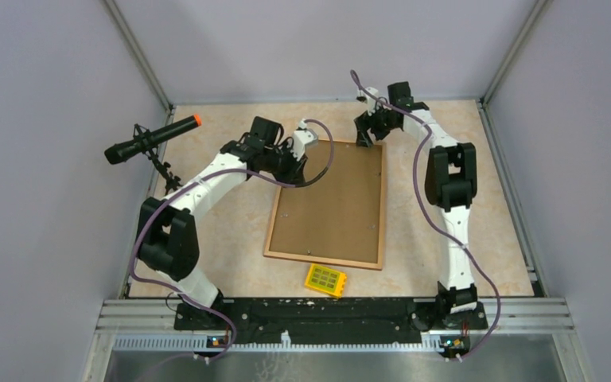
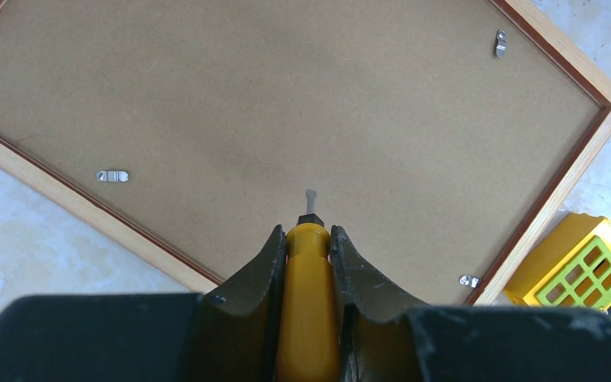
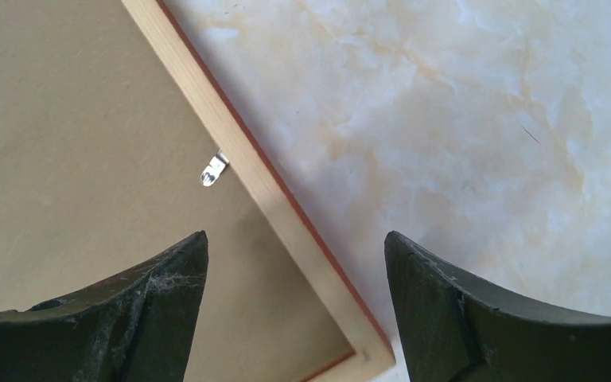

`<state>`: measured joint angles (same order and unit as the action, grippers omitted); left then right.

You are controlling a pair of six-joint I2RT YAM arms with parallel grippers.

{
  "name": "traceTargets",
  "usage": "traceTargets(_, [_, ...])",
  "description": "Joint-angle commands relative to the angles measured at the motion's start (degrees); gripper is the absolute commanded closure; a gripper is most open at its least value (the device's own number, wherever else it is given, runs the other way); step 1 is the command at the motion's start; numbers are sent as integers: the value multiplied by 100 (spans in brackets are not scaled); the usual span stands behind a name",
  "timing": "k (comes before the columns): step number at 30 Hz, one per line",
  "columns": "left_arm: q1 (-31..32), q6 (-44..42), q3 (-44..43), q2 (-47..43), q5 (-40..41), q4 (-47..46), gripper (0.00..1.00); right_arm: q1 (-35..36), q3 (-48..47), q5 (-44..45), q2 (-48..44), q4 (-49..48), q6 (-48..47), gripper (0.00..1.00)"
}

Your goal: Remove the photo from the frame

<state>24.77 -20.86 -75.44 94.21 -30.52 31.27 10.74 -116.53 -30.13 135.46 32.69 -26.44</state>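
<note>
The frame (image 1: 328, 208) lies face down on the table, its brown fibreboard back (image 2: 286, 103) up inside a light wood rim (image 3: 231, 151). The photo is hidden under that back. Small metal clips (image 2: 112, 176) sit along the inner rim, one of them (image 3: 213, 169) near the far corner. My left gripper (image 2: 309, 231) is shut on a yellow-handled screwdriver (image 2: 309, 302), whose flat tip (image 2: 310, 199) hangs above the board; from above, that gripper (image 1: 293, 169) is over the frame's far left part. My right gripper (image 3: 296, 239) stands open above a far corner of the frame (image 1: 363, 137), holding nothing.
A small yellow block (image 1: 325, 280) with green windows lies just off the frame's near edge, also seen in the left wrist view (image 2: 581, 267). A black telescope on a stand (image 1: 149, 139) is at the far left. Grey walls close in the marbled tabletop (image 3: 461, 119).
</note>
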Motion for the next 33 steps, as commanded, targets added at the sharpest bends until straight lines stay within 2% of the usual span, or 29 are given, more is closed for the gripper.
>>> traceTargets(1, [-30, 65, 70, -299, -114, -138, 100, 167, -657, -171, 423, 104, -82, 21])
traceTargets(4, [-25, 46, 110, -334, -2, -164, 100, 190, -760, -110, 641, 108, -55, 23])
traceTargets(7, [-34, 38, 123, -345, -3, -172, 100, 200, -820, 59, 810, 211, -115, 32])
traceTargets(12, [-34, 52, 93, -348, 1, -206, 100, 192, -623, 757, 833, 235, -294, 64])
traceTargets(16, [-47, 108, 55, -313, 225, -253, 100, 98, -602, 1290, 829, 362, -293, 92])
traceTargets(18, [-87, 143, 20, -307, 317, -236, 100, -36, -577, 1497, 797, 385, -209, 100])
traceTargets(26, [-239, 310, -135, -354, 449, -174, 100, -788, 381, 1402, 63, 217, 424, 100])
traceTargets(33, [-318, 582, -138, -406, 904, -328, 100, -1441, 2623, 1542, -1362, -847, 1903, 100])
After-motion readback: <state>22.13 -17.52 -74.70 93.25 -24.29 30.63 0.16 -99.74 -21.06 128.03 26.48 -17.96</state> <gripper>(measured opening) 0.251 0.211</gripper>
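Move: The right hand hangs open over the frame's far rail. The spot it goes for is about 4 cm below, 2 cm to its left and 1 cm ahead. The far-right corner lies some 5 cm to the hand's right and 1 cm ahead, and a metal tab about 6 cm to its left, level with it. The left gripper, holding the yellow screwdriver, is roughly 21 cm back and 20 cm left; from it, that rail spot is 22 cm ahead, 18 cm right. Down about 3 cm and slightly left, the right hand settles astride the far rail and closes on it beside the corner. It then drags the rail to the right, gathering speed over some 14 cm and curving back at the end, the wrist turning clockwise by about 20 degrees. The left hand keeps its screwdriver and shifts left and forward a few centimetres above the backing board. ##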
